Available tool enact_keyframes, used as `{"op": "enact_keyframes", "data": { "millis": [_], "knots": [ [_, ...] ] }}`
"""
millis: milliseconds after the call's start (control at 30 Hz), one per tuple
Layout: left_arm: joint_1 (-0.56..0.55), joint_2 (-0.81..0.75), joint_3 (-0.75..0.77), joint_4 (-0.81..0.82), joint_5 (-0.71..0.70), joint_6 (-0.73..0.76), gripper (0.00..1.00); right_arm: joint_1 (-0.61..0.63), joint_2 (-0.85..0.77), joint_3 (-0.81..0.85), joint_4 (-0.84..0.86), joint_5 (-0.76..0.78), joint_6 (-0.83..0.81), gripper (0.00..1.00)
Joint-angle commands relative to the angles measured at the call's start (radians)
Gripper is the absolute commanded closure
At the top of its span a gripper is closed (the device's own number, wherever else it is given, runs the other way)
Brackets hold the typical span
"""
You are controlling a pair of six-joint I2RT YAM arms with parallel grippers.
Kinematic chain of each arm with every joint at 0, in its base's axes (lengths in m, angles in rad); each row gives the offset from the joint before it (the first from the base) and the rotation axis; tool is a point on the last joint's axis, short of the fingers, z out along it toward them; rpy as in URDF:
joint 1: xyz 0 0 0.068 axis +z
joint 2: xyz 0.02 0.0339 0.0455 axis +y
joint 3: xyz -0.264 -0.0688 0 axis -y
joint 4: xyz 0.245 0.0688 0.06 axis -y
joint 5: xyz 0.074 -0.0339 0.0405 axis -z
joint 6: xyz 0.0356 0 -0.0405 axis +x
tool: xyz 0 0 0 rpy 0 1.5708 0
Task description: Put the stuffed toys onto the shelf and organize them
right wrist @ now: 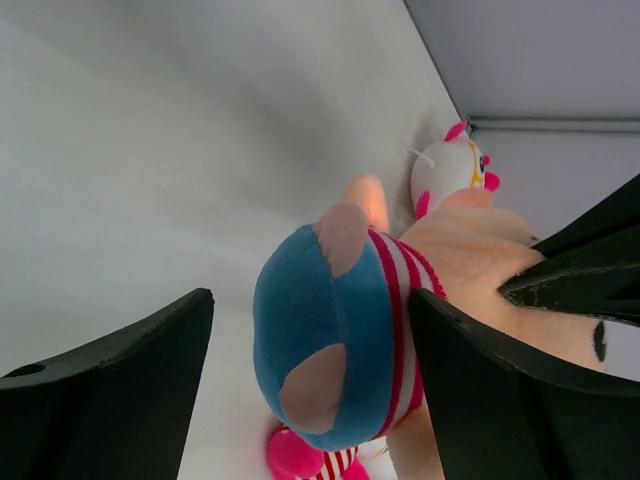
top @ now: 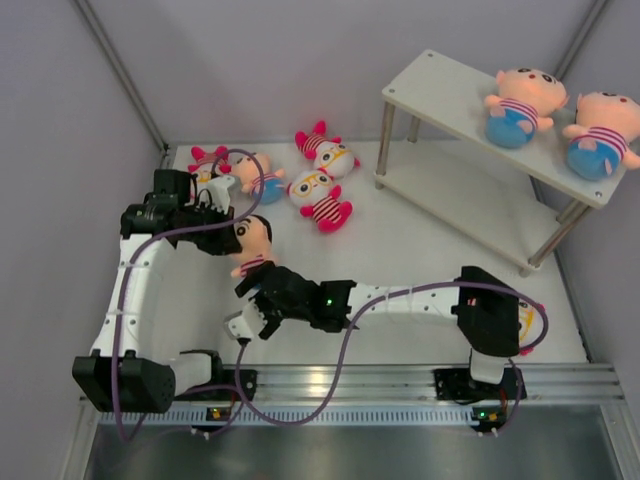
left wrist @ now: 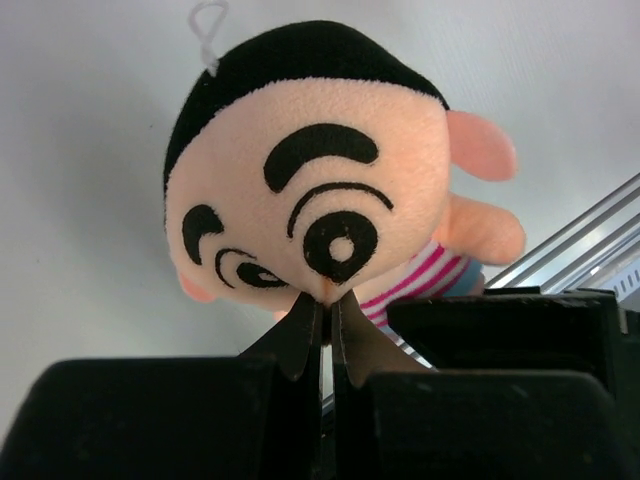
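Note:
My left gripper [top: 228, 240] is shut on the face of a peach boy doll [top: 252, 243] and holds it up; in the left wrist view the fingertips [left wrist: 328, 300] pinch its face below the eyes. My right gripper [top: 256, 302] is open, with its jaws on either side of the same doll's blue shorts [right wrist: 335, 340], the right finger close to the striped shirt. Two boy dolls [top: 522, 105] [top: 600, 135] lie on the top board of the shelf [top: 440, 95]. Four pink dolls [top: 210, 160] [top: 327, 150] [top: 318, 200] and one boy doll [top: 260, 180] lie on the table.
The shelf's lower board [top: 470, 195] stands at the back right, by the wall. A metal rail [top: 400, 380] runs along the near edge. A pale toy part [top: 524, 320] peeks out beside the right arm's elbow. A pink doll [right wrist: 455, 175] lies far behind the held doll.

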Motion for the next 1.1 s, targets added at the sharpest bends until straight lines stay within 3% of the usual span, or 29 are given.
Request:
{"op": "enact_keyframes", "data": {
  "millis": [0, 167, 200, 267, 300, 367, 467, 633, 700, 733, 800, 1067],
  "knots": [
    [-0.004, -0.008, 0.036, -0.005, 0.033, -0.004, 1.00, 0.011, 0.053, 0.053, 0.108, 0.159, -0.080, 0.21],
    [-0.004, -0.019, 0.031, -0.005, 0.033, 0.008, 1.00, 0.013, 0.112, 0.049, 0.217, 0.308, -0.161, 0.37],
    [-0.004, -0.017, 0.029, -0.007, 0.035, 0.008, 1.00, 0.013, 0.119, 0.046, 0.231, 0.330, -0.185, 0.50],
    [-0.004, -0.019, 0.028, -0.007, 0.036, 0.011, 1.00, 0.010, 0.130, 0.041, 0.257, 0.347, -0.192, 0.65],
    [-0.004, -0.019, 0.026, -0.007, 0.038, 0.012, 1.00, 0.008, 0.131, 0.042, 0.260, 0.351, -0.190, 0.80],
    [-0.004, -0.020, 0.025, -0.008, 0.033, 0.017, 1.00, 0.007, 0.132, 0.042, 0.278, 0.370, -0.187, 1.00],
    [-0.004, -0.022, 0.017, -0.007, 0.018, 0.026, 1.00, 0.004, 0.101, 0.055, 0.267, 0.368, -0.164, 1.00],
    [-0.004, -0.029, 0.019, -0.015, 0.010, 0.043, 0.94, -0.010, 0.010, 0.102, 0.078, 0.255, 0.003, 1.00],
    [-0.004, -0.031, 0.017, -0.015, 0.012, 0.043, 0.83, -0.032, -0.042, 0.095, 0.023, 0.177, 0.061, 1.00],
    [-0.004, -0.031, 0.019, -0.015, 0.010, 0.046, 0.70, -0.041, -0.072, 0.092, -0.003, 0.132, 0.080, 1.00],
    [-0.004, -0.029, 0.019, -0.013, -0.002, 0.048, 0.54, -0.049, -0.102, 0.078, -0.027, 0.089, 0.144, 1.00],
    [-0.004, -0.071, 0.042, -0.033, -0.065, 0.061, 0.33, -0.070, -0.213, -0.040, -0.053, 0.038, 0.291, 1.00]
  ]
}}
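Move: The boy toy hangs from the left fingers, which pinch its face. Its middle is about 3 cm to that hand's right, 2 cm back and 4 cm below. From the open right hand it lies about 6 cm ahead, at the same height. On the table about 13 cm below the right hand, a second boy toy lies some 27 cm ahead and 2 cm left. A pink chick toy stands about 13 cm left of that one, and a striped chick toy 15 cm right of it and 4 cm nearer. The right fingers shut on the boy toy's blue lower body beside the striped shirt, after a forward reach of about 5 cm with the wrist rolling some 15 degrees. The left hand keeps its place and its pinch on the face until the right is shut, then opens wide and lets go. The right rolls back and carries the toy up about 6 cm, to the right and slightly back, away from the left hand. ##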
